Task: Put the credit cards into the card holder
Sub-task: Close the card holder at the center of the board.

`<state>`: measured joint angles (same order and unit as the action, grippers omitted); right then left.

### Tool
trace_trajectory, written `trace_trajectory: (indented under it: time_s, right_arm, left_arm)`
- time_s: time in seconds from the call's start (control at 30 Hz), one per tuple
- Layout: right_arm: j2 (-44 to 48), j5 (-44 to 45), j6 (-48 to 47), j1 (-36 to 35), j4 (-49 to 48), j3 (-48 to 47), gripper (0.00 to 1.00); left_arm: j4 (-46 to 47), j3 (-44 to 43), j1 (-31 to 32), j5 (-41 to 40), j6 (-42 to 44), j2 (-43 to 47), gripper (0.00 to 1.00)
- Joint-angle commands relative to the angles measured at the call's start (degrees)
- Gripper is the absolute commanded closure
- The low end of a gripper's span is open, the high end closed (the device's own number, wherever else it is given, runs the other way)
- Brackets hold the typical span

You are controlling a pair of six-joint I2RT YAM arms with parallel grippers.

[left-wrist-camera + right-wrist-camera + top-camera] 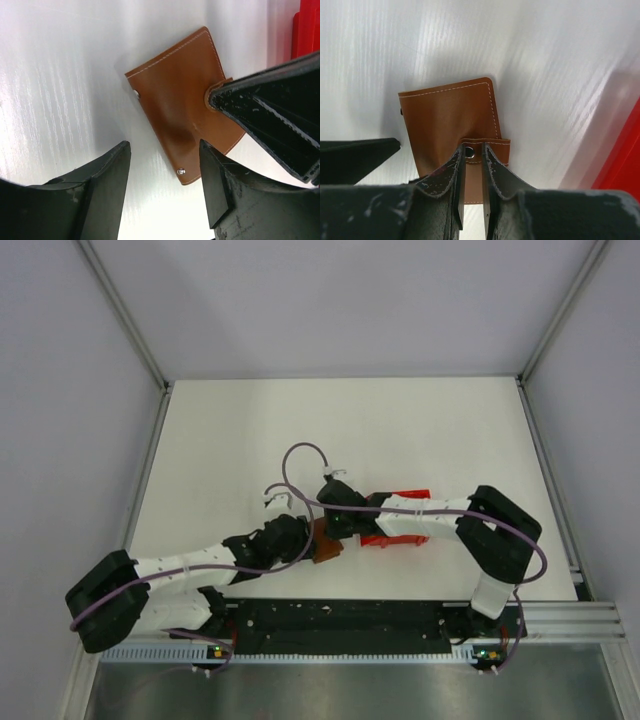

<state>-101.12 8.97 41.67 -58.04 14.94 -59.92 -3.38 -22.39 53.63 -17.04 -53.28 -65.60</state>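
Observation:
The card holder [180, 100] is a brown leather wallet lying flat on the white table, also seen from above [326, 544]. My right gripper [473, 148] is shut on its snap strap [495, 150] at the wallet's edge. In the left wrist view its black fingers [270, 120] reach in from the right. My left gripper [164, 145] stands open just over the wallet's near corner, one finger on each side and nothing between them. From above, both grippers meet over the wallet near the table's front centre. The credit cards are out of view.
A red plastic box [400, 525] sits right of the wallet, partly under the right arm, and shows at the edge of both wrist views [307, 30] [620, 170]. White walls and metal rails [145, 470] border the table.

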Motion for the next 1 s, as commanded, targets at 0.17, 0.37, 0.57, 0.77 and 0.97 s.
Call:
trace_trajectory:
  time_s: [0.17, 0.37, 0.57, 0.77, 0.97]
  right_arm:
    - [5.58, 1.92, 8.77, -1.81, 6.59, 5.17, 0.82]
    - [9.27, -0.26, 7.82, -2.25, 6.68, 4.9, 0.76]
    - [12.61, -2.29, 5.53, -2.16, 6.77, 4.72, 0.55]
    - [20.08, -4.66, 4.3, -2.16, 6.59, 9.99, 0.38]
    - [25.08, -4.5, 8.33, -2.08, 10.54, 15.96, 0.36]
  left_arm:
    - [-6.29, -2.92, -4.14, 6.57, -0.34, 1.53, 0.37]
    - [-8.49, -3.62, -7.92, 11.23, 1.07, 2.15, 0.34]
    - [-12.52, -7.92, -10.29, 12.64, 3.7, 1.09, 0.27]
    - [-17.18, -13.55, -11.79, 12.03, 6.34, 0.74, 0.13]
    - [-19.21, -15.4, -13.2, 12.2, 7.75, -0.23, 0.09]
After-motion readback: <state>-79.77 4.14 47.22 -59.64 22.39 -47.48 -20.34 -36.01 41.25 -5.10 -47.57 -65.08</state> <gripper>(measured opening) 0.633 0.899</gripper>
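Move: The closed card holder lies flat under both grippers. From the left hand its middle is roughly 4 cm ahead, 3 cm to the right and 1 cm below. From the right hand, whose nearly shut fingertips are at the strap's snap, it is about 1 cm ahead, 1 cm to the left and 1 cm lower. The red box stands some 15 cm to the right hand's right and 5 cm farther out. Draw the right gripper off the card holder's snap, back and to the right while low, then lifting and opening past half, some 9 cm in all. Ease the left gripper about 1.5 cm leftward off the holder's near end, tipping slightly down, then raise it about 4.5 cm and a little forward, opening almost fully. ##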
